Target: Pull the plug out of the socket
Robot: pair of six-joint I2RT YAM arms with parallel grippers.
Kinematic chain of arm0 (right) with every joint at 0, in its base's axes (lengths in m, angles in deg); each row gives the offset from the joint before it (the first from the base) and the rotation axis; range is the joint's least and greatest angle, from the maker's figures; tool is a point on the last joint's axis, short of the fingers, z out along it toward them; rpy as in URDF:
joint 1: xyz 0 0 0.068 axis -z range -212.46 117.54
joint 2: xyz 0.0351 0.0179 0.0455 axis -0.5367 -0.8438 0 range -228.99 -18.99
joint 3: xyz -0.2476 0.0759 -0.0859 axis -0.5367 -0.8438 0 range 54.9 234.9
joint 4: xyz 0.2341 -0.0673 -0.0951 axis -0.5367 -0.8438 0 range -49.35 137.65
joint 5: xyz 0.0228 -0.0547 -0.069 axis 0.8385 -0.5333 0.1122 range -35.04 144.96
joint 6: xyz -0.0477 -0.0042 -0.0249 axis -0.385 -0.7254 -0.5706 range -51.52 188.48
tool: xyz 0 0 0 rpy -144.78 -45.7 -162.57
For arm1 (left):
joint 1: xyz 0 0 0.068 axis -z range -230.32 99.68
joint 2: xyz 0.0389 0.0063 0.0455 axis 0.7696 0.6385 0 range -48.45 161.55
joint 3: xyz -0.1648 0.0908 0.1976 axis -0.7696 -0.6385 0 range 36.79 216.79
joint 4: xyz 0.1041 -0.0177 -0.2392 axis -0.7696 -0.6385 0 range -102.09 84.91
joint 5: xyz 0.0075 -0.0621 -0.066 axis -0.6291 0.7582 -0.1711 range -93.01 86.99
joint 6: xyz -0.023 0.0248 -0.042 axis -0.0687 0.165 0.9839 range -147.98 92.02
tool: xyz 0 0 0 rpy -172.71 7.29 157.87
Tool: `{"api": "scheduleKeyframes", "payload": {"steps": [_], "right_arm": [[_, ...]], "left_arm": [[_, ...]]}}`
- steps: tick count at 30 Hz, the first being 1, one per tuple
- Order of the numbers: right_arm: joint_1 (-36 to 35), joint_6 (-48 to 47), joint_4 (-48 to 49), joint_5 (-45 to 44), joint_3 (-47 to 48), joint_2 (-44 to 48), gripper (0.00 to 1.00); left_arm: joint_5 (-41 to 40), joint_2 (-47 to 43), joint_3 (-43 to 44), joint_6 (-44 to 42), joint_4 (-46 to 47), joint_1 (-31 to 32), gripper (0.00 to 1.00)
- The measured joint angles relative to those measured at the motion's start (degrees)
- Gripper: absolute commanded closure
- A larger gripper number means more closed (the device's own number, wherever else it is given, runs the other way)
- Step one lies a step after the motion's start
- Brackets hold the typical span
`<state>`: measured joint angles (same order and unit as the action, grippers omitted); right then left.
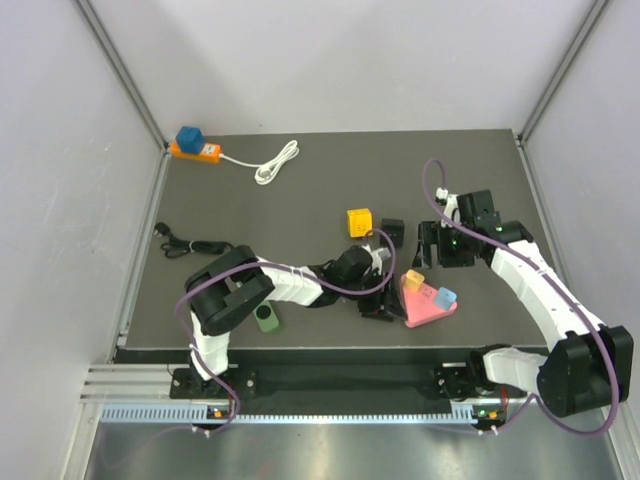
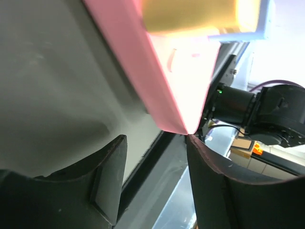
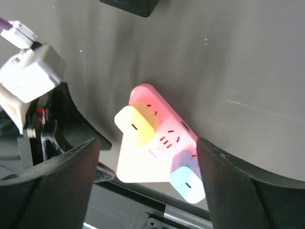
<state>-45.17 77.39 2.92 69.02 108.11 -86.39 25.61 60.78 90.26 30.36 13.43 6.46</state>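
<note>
The pink triangular socket lies near the table's front edge, with a yellow plug and a pale blue plug seated in it. My left gripper is low at the socket's left side and open. In the left wrist view, one corner of the socket touches the tip of the right finger, and the yellow plug shows at the top. My right gripper hovers open above the socket, looking down on the yellow plug and the blue plug. It touches neither.
An orange power strip with a blue plug and a white cable sits at the back left. A black cable, a yellow cube, a black block and a green block lie around the left arm.
</note>
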Motion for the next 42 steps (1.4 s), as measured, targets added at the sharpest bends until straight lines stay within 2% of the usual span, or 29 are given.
{"api": "scheduleKeyframes", "payload": {"steps": [2,3,11,19,27,36,37,38,42], "right_arm": [[-0.46,-0.22,0.48,0.46,-0.07,-0.57,0.29],[-0.9,-0.39,0.9,0.79,-0.33,-1.09,0.3],[-5.55,-0.76,1.7,2.03,-1.97,-6.25,0.32],[-8.44,-0.81,2.32,0.76,-1.97,-9.33,0.38],[-9.05,-0.81,3.04,-2.01,-1.95,-11.5,0.46],[-9.22,1.46,4.79,-4.22,-1.95,-12.26,0.7],[-9.22,2.12,4.96,-4.52,-1.97,-12.26,0.77],[-9.22,3.04,5.16,-4.98,-2.01,-12.24,0.79],[-9.27,7.8,6.51,-6.97,-3.06,-11.17,0.84]], "left_arm": [[-0.07,0.0,0.0,0.52,0.66,0.59,0.44],[-0.2,0.0,0.0,0.72,1.16,0.83,0.45],[-2.25,-5.2,-4.11,1.51,1.79,1.29,0.48],[-3.04,-11.96,-8.96,1.49,1.68,-0.61,0.48],[-4.07,-14.84,-10.58,0.33,0.09,-1.95,0.47],[-4.04,-14.97,-10.58,0.15,-0.28,-1.99,0.46],[-4.04,-14.97,-10.58,0.15,-0.28,-1.99,0.46],[-4.04,-14.97,-10.58,0.13,-0.31,-1.99,0.46],[-4.35,-14.97,-10.58,0.15,-0.35,-1.99,0.45]]}}
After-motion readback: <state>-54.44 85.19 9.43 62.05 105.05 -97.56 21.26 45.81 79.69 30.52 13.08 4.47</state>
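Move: The yellow plug in the pink socket stands about 3 cm left of the open right hand, 1 cm back and some 6 cm below it; the blue plug lies roughly 7 cm to the right of the yellow one and 4 cm nearer the base. The black plug is about 10 cm ahead of the right hand, 8 cm left and 9 below. From the left hand, the yellow plug is some 6 cm ahead, 3 cm right and slightly above. The right hand sinks about 6 cm and shifts some 3 cm left onto the yellow plug, tipping slightly and closing from wide open until its fingers pinch the plug from both sides, then turns clockwise about 10 degrees with the plug gripped. Meanwhile the empty left hand, fingers still half open, eases back a centimetre, then goes left and up about 4 cm each way, away from the socket's near left corner, and stops there. ##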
